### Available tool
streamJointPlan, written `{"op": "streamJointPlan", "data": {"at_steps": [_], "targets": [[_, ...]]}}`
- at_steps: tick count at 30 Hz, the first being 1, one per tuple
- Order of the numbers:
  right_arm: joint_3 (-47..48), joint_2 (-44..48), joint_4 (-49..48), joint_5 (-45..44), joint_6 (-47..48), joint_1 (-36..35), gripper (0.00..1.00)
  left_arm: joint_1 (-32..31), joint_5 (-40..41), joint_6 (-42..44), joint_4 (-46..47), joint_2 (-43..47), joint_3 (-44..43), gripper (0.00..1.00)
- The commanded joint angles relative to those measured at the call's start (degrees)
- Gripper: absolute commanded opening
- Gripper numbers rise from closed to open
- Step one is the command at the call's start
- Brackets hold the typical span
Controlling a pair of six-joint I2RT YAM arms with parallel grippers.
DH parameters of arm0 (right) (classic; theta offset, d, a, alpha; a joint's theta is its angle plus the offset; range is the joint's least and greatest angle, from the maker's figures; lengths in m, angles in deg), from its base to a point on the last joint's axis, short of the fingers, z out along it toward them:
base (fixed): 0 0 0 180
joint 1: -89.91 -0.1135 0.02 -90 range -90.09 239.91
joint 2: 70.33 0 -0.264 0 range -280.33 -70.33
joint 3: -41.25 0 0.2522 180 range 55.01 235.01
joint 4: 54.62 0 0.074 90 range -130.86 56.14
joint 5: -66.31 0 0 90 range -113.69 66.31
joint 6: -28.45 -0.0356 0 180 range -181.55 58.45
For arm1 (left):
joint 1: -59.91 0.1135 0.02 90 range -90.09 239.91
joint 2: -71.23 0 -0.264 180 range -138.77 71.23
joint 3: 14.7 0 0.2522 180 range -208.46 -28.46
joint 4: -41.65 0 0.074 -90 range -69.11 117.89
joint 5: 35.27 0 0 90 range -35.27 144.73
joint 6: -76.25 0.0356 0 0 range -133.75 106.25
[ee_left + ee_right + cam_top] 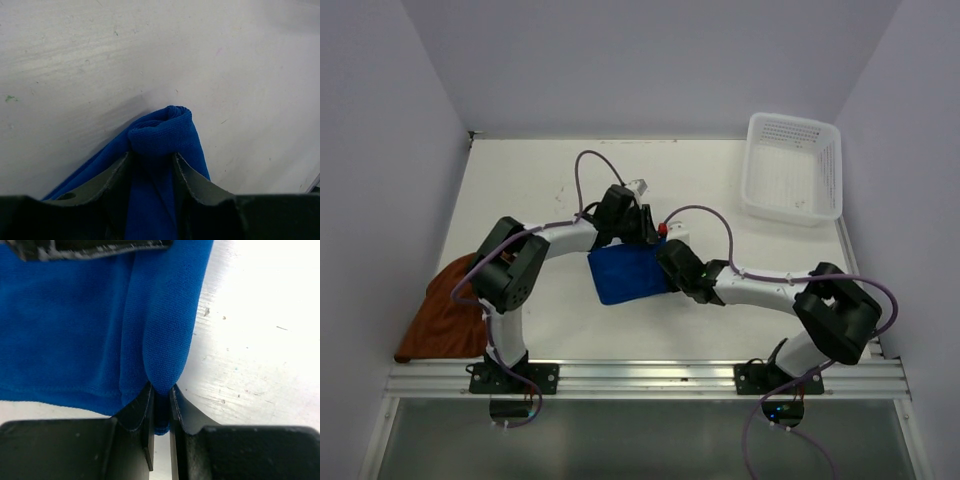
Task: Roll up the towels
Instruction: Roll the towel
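Note:
The blue towel (pixel 630 275) lies partly folded on the table between both arms. My left gripper (pixel 640 240) is at its far edge. In the left wrist view the left gripper (pixel 152 157) has its fingers parted, and a rolled fold of the blue towel (pixel 165 127) bulges between them. My right gripper (pixel 667 264) is at the towel's right edge. In the right wrist view the right gripper (pixel 161 390) is shut on a thin fold of the blue towel (pixel 75 315). The rust-brown towel (pixel 445 310) lies crumpled at the table's left edge, behind the left arm.
A white perforated basket (pixel 795 165) stands at the back right corner. Purple cables loop over both arms. White walls close in the table on the left, back and right. An aluminium rail runs along the near edge.

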Motion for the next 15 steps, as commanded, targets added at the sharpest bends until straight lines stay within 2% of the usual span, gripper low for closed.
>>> {"op": "streamJointPlan", "data": {"at_steps": [1,15], "targets": [[2.96,-1.81,6.54,-9.49,1.53,-2.44,0.00,1.43,-0.17,2.23,-3.23,4.37,-1.67,0.40],[9.19,-7.60,12.60,-18.20,1.62,-9.04,0.00,2.31,-4.65,1.79,-2.63,9.73,-0.08,0.43]]}}
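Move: The blue towel's roll runs from the left gripper's open fingers back to the right gripper, which already pinches the near end; its middle is about 6 cm back, 2 cm right and 2 cm below the left hand. From the right hand, the flat part of the towel is centred roughly 10 cm left and 2 cm ahead, slightly below; the roll's middle is 6 cm ahead and 2 cm left. Lift the left gripper about 5 cm, almost straight up off the roll's far end, with its fingers staying part-open and a slight drift left. Meanwhile keep the right fingers shut on the near end, nearly in place, and roll that wrist some 15 degrees so the hand leans over towards the flat part on the left. ##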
